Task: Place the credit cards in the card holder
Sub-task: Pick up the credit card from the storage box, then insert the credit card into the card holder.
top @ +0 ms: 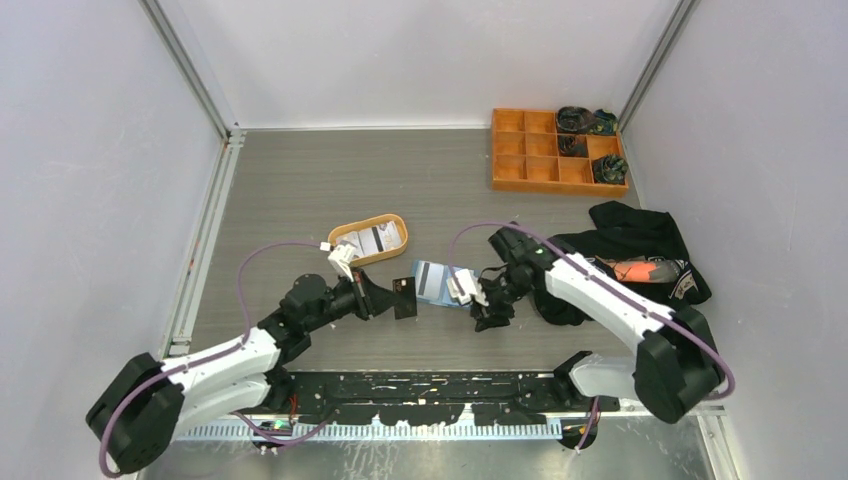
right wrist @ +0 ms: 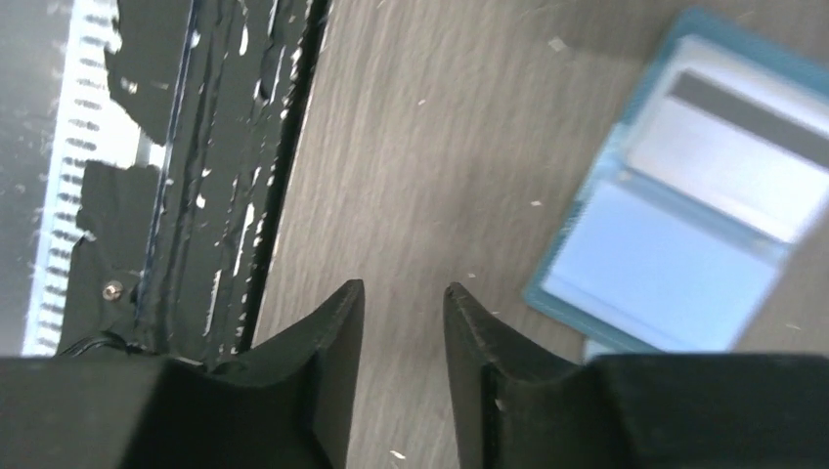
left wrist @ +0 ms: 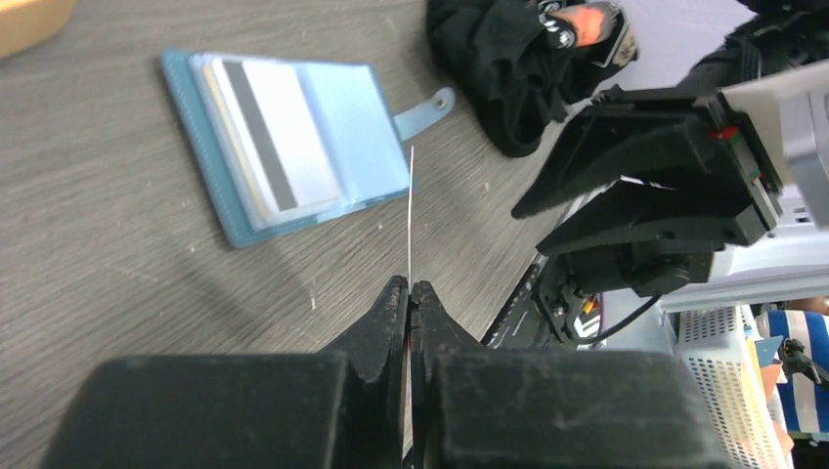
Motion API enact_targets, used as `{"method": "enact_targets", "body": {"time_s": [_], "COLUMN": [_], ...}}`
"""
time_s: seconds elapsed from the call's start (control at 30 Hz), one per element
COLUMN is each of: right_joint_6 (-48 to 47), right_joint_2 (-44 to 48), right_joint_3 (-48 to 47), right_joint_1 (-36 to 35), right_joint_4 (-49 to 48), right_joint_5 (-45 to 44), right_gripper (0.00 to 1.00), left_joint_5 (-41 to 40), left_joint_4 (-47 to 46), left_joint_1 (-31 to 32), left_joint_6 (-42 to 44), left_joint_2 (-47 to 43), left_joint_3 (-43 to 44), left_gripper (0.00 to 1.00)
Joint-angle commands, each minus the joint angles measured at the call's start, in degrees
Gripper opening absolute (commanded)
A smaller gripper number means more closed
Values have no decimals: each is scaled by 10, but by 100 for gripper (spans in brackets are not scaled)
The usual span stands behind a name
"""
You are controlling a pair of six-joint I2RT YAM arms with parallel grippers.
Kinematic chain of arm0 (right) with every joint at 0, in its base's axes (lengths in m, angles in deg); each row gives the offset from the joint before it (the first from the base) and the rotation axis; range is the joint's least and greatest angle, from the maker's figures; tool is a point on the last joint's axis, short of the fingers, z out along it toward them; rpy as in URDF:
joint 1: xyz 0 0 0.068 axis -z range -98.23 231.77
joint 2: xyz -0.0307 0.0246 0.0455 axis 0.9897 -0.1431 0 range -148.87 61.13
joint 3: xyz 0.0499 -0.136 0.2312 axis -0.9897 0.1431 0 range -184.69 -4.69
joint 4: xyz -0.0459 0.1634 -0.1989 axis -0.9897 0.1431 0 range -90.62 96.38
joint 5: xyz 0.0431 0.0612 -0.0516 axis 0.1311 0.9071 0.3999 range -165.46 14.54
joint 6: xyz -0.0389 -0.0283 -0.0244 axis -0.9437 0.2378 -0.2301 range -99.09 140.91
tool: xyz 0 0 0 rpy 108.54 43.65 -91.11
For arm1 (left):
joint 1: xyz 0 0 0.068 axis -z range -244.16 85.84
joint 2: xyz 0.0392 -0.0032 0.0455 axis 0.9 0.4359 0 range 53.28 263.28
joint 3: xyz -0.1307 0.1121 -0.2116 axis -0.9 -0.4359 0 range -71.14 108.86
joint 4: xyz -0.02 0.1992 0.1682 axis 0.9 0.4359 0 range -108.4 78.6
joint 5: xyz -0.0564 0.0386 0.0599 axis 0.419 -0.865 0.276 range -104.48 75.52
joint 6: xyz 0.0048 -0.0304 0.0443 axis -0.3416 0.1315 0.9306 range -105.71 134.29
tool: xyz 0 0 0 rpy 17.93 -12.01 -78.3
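Note:
The blue card holder (top: 432, 280) lies open on the table between my two grippers, a white credit card with a dark stripe (left wrist: 269, 137) showing in its clear pocket. My left gripper (top: 393, 298) is shut on another credit card (left wrist: 411, 210), held flat just left of the holder; it looks dark from above (top: 404, 297). In the left wrist view the card holder (left wrist: 293, 147) is ahead and to the left of the left gripper (left wrist: 410, 288). My right gripper (right wrist: 404, 290) hangs open over bare table with nothing between its fingers, the card holder (right wrist: 684, 244) to its left.
An orange oval tray (top: 392, 222) with more cards stands behind the left gripper. An orange compartment box (top: 520, 150) sits at the back right. A black cloth heap (top: 640, 235) lies right of the right arm. The dark base rail (right wrist: 225, 176) runs along the near edge.

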Motion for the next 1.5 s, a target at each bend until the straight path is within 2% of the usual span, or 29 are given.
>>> {"method": "enact_targets", "body": {"time_s": [0.0, 0.2, 0.33, 0.7, 0.93, 1.1, 1.27, 1.37, 1.47], "right_joint_6": [-43, 13, 37, 93, 144, 170, 201, 261, 331], "right_joint_2": [-35, -87, -117, -159, -144, -122, -99, -95, -106], "right_joint_3": [-15, 1, 8, 17, 9, -1, -39, -62, -86], "right_joint_1": [-47, -109, -130, -140, -109, -76, -30, -9, 16], "right_joint_4": [20, -59, -104, -195, -239, -233, -153, -150, -152], "right_joint_5": [-71, -145, -194, -318, -397, -371, -209, -183, -170], "right_gripper": [34, 15, 13, 13, 13, 13, 16, 17, 18], "left_joint_5": [1, 22, 23, 4, 4, -9, -39, -87, -144], "left_joint_4": [-82, -188, -228, -185, -96, -96, -174, -232, -248], "left_joint_1": [-3, -3, -3, -3, -13, -17, -11, 10, 32], "left_joint_6": [-24, -51, -59, -37, -45, -76, -144, -174, -195], "left_joint_2": [58, 183, 241, 293, 331, 368, 414, 437, 455], "left_joint_3": [2, 20, 38, 110, 173, 190, 175, 159, 155], "left_gripper": [0, 0, 0, 0, 0, 0, 0, 0, 0]}}
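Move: The black card pinched in the left fingers is bound for the open card holder, whose middle lies about 7 cm ahead of the left hand, 12 cm to its right and 12 cm below. The storage box sits some 17 cm ahead and 7 cm left of that hand, 11 cm down. From the right hand, the card holder is roughly 12 cm ahead, 9 cm to the left and 10 cm below. Down about 5 cm, then forward and right with a slight rise, then down again, the left hand brings the still-pinched black card over the holder's left half, tipping its fingers down some 20 degrees. The right hand sinks close to the table while narrowing its fingers, sweeps forward beside the holder's right end, then lifts about 5 cm, turning clockwise. ##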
